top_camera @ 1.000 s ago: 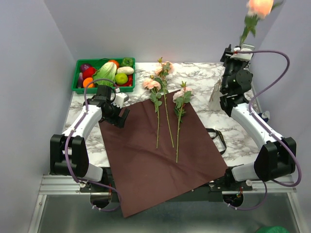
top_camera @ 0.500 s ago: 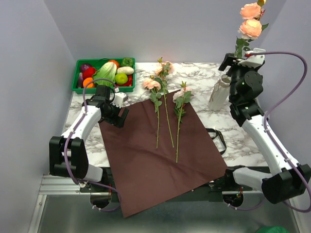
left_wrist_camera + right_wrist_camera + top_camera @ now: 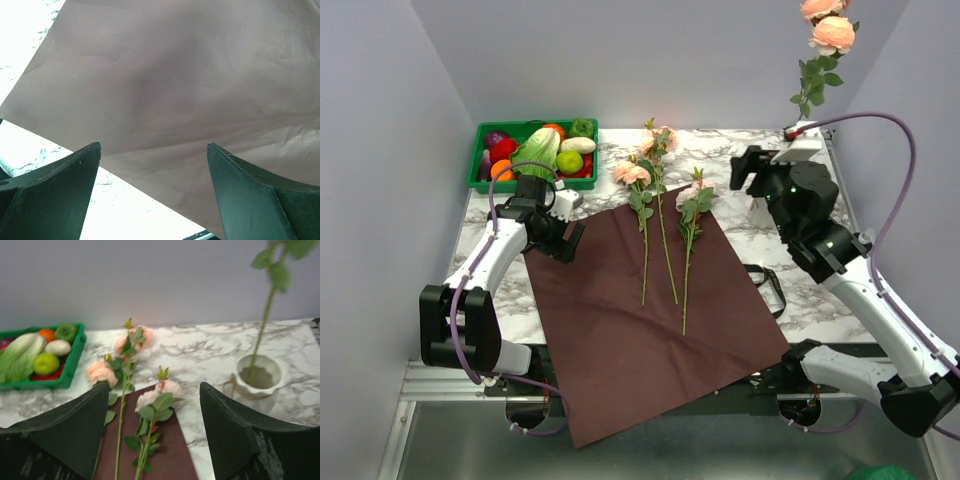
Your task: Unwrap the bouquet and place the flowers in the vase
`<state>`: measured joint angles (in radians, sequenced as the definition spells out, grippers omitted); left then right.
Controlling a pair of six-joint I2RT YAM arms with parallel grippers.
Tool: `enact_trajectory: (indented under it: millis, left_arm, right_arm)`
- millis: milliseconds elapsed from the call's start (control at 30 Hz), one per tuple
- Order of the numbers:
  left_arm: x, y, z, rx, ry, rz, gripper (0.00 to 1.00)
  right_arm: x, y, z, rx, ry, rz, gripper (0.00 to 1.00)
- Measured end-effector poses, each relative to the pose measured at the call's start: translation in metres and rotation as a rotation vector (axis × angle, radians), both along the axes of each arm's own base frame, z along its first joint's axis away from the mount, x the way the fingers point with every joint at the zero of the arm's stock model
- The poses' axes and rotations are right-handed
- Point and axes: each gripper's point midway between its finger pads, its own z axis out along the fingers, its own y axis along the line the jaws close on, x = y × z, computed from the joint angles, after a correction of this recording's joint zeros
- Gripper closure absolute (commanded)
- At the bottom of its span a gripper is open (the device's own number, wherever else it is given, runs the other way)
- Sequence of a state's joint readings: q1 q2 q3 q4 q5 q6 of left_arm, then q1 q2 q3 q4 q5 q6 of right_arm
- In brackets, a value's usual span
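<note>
The maroon paper (image 3: 650, 320) lies spread flat on the marble table, so the bouquet is unwrapped. Three peach-pink flowers (image 3: 665, 230) lie side by side on its far half. Another flower (image 3: 832, 33) stands in the whitish vase (image 3: 260, 377), its stem (image 3: 262, 325) rising from the neck. My right arm hides the vase in the top view. My right gripper (image 3: 154, 387) is open and empty, left of the vase, facing the lying flowers (image 3: 150, 405). My left gripper (image 3: 154, 150) is open and empty just above the paper's left edge (image 3: 175, 75).
A green tray (image 3: 485, 150) of vegetables sits at the back left. A black ribbon (image 3: 770, 285) lies on the marble by the paper's right edge. The paper's near corner hangs over the table's front edge.
My right gripper opened and let go of the flower, which now stands in the vase. The right arm then swung left and down, away from the vase. The left arm has not moved.
</note>
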<state>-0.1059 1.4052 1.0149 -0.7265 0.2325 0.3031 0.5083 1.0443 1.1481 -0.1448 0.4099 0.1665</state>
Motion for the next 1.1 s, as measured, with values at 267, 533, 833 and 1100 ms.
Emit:
enact_trajectory:
  millis: [267,533,833,1100]
  left_arm:
    - [-0.003,0.0,0.005,-0.001,-0.007,0.001,0.05]
    - [-0.004,0.0,0.006,-0.001,-0.005,0.001,0.05]
    - [-0.003,0.001,0.007,0.0,-0.008,0.001,0.05]
    - [-0.003,0.002,0.005,0.002,-0.004,0.004,0.05]
  right_arm:
    - [0.016,0.067,-0.084,-0.08,0.215,0.12,0.18]
    - [0.041,0.103,-0.182,-0.162,0.438,0.172,0.23]
    - [0.057,0.113,-0.284,-0.259,0.673,0.116,0.22]
    - [0.054,0.102,-0.328,-0.293,0.778,0.054,0.22]
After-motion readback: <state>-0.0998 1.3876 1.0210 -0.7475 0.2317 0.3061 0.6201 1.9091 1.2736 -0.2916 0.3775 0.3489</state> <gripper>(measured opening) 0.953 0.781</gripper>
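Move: The right-hand one of the three flowers still lying on the wrapper is next: its leafy upper stem is about 7 cm ahead of my right hand, 10 cm to its left and some 36 cm below. The middle flower lies level with that spot and 5 cm farther left, the left flower 11 cm left of it and 4 cm nearer me. The vase is about 10 cm ahead of my right hand, 7 cm right and 25 cm below. From my left hand that stem is some 24 cm right, 6 cm ahead and 8 cm below. I swing my right hand left, away from the vase, then plunge about 33 cm down to the right-hand flower, working roughly 10 cm left and 5 cm forward overall. As it sinks I tip the forward-pointing fingers down some 45 degrees, keeping them open, until the tips hang close over the leafy stem just below the blossom. ##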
